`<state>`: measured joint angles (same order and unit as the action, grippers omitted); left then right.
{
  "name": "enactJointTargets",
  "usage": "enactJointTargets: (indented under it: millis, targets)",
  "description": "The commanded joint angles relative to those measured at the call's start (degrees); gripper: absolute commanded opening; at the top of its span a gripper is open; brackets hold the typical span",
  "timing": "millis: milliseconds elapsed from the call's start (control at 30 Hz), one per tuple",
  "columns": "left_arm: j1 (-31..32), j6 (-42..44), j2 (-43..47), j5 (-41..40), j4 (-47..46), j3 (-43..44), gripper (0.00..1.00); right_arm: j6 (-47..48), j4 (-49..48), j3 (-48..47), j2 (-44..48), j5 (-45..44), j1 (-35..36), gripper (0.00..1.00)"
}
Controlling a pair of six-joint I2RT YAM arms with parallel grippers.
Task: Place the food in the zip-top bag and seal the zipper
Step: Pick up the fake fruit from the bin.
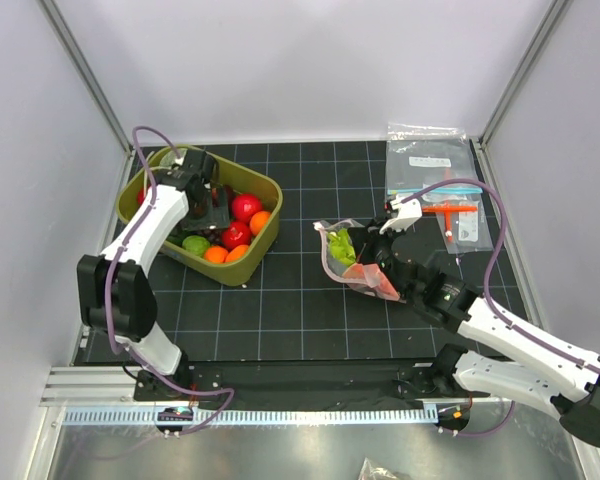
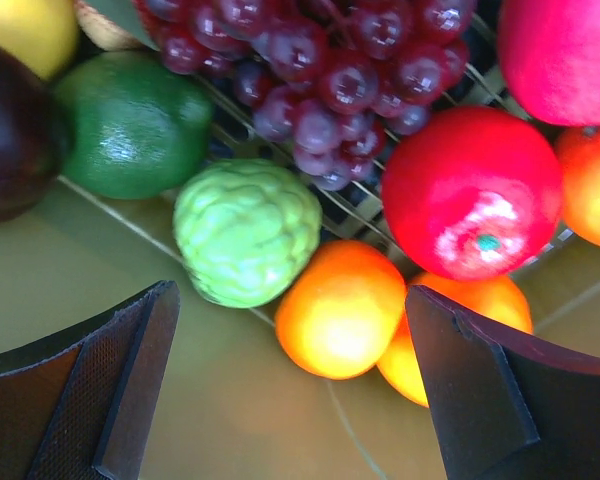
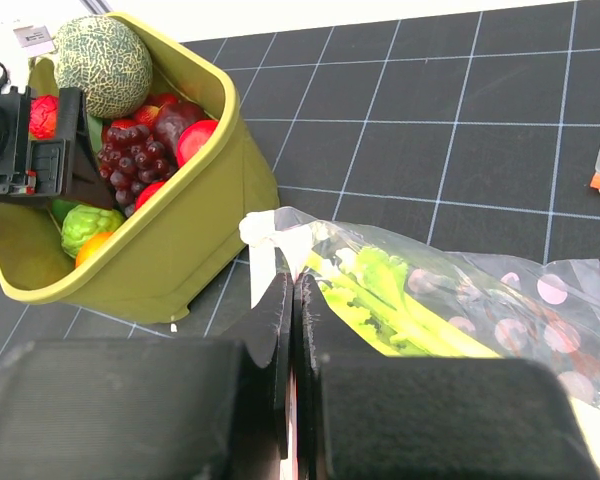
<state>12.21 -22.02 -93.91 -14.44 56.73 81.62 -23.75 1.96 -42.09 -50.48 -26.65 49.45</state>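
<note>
My left gripper (image 1: 212, 205) hangs open inside the olive-green bin, jaws wide and empty (image 2: 300, 400). Just ahead of its fingers lie the food pieces: an orange (image 2: 340, 310), a bumpy green fruit (image 2: 245, 230), a red tomato (image 2: 470, 190), purple grapes (image 2: 330, 80) and a lime (image 2: 130, 120). At centre right the zip-top bag (image 1: 348, 255) is held up off the mat with a green leafy stalk (image 3: 410, 300) inside. My right gripper (image 3: 293, 300) is shut on the bag's mouth edge, where the zipper is mostly hidden between the fingers.
The olive-green bin (image 1: 270, 190) stands at the left on the black grid mat, with a netted melon (image 3: 102, 65) at its far end. Flat clear bags (image 1: 430, 160) lie at the back right. White walls enclose the table.
</note>
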Motion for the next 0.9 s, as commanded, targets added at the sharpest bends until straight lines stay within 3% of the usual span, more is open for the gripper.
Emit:
enactJointTargets:
  millis: [0,167,400,600,700,800,867]
  targets:
    - [0.2,0.3,2.0,4.7,0.4,3.4,1.00,-0.8,-3.1,-1.1,0.9,-0.2,0.3,0.01]
    - [3.5,-0.4,8.4,12.2,-2.8,2.5,1.00,-4.4,-5.9,0.8,-2.7,2.8,0.4,0.01]
    - [9.9,-1.1,16.4,0.7,-3.2,-0.7,1.00,-6.4,-2.3,-0.8,2.4,6.0,0.3,0.01]
    - [11.9,-1.4,13.7,-0.2,-5.1,-1.3,1.00,-1.0,-3.3,3.4,5.9,0.8,0.3,0.01]
    - [12.0,-1.5,9.8,2.9,-6.5,-1.2,1.00,3.3,-5.8,4.2,7.6,6.6,0.4,0.01]
    - [11.9,-1.2,7.3,-1.0,-7.6,-0.5,1.00,5.4,-8.6,6.8,6.7,6.6,0.3,0.01]
    - [11.3,-0.7,7.0,-8.5,-9.4,-1.5,1.00,8.0,-5.2,2.6,4.0,7.4,0.3,0.01]
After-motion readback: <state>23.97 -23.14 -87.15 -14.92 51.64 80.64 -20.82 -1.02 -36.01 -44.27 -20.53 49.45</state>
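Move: The red apple lies in the bin about 7 cm to the right of my left hand, 4 cm ahead and 7 cm below. Next to it, an orange sits about 4 cm nearer the base than the apple, and the pink apple 6 cm farther out and 2 cm to the apple's right. The green fruit is about 3 cm to my left hand's left and 2 cm ahead. From my right hand the apple is about 27 cm left, 10 cm forward and 19 cm down. I lift my empty left hand about 9 cm up and swing it some 7 cm right, drawing back a little, then come forward and back down about 5 cm above the red apple and oranges. The fingers stay wide open, tilting outward and turning about 10 degrees clockwise. My right hand keeps pinching the bag's rim and eases it back about 2 cm. ##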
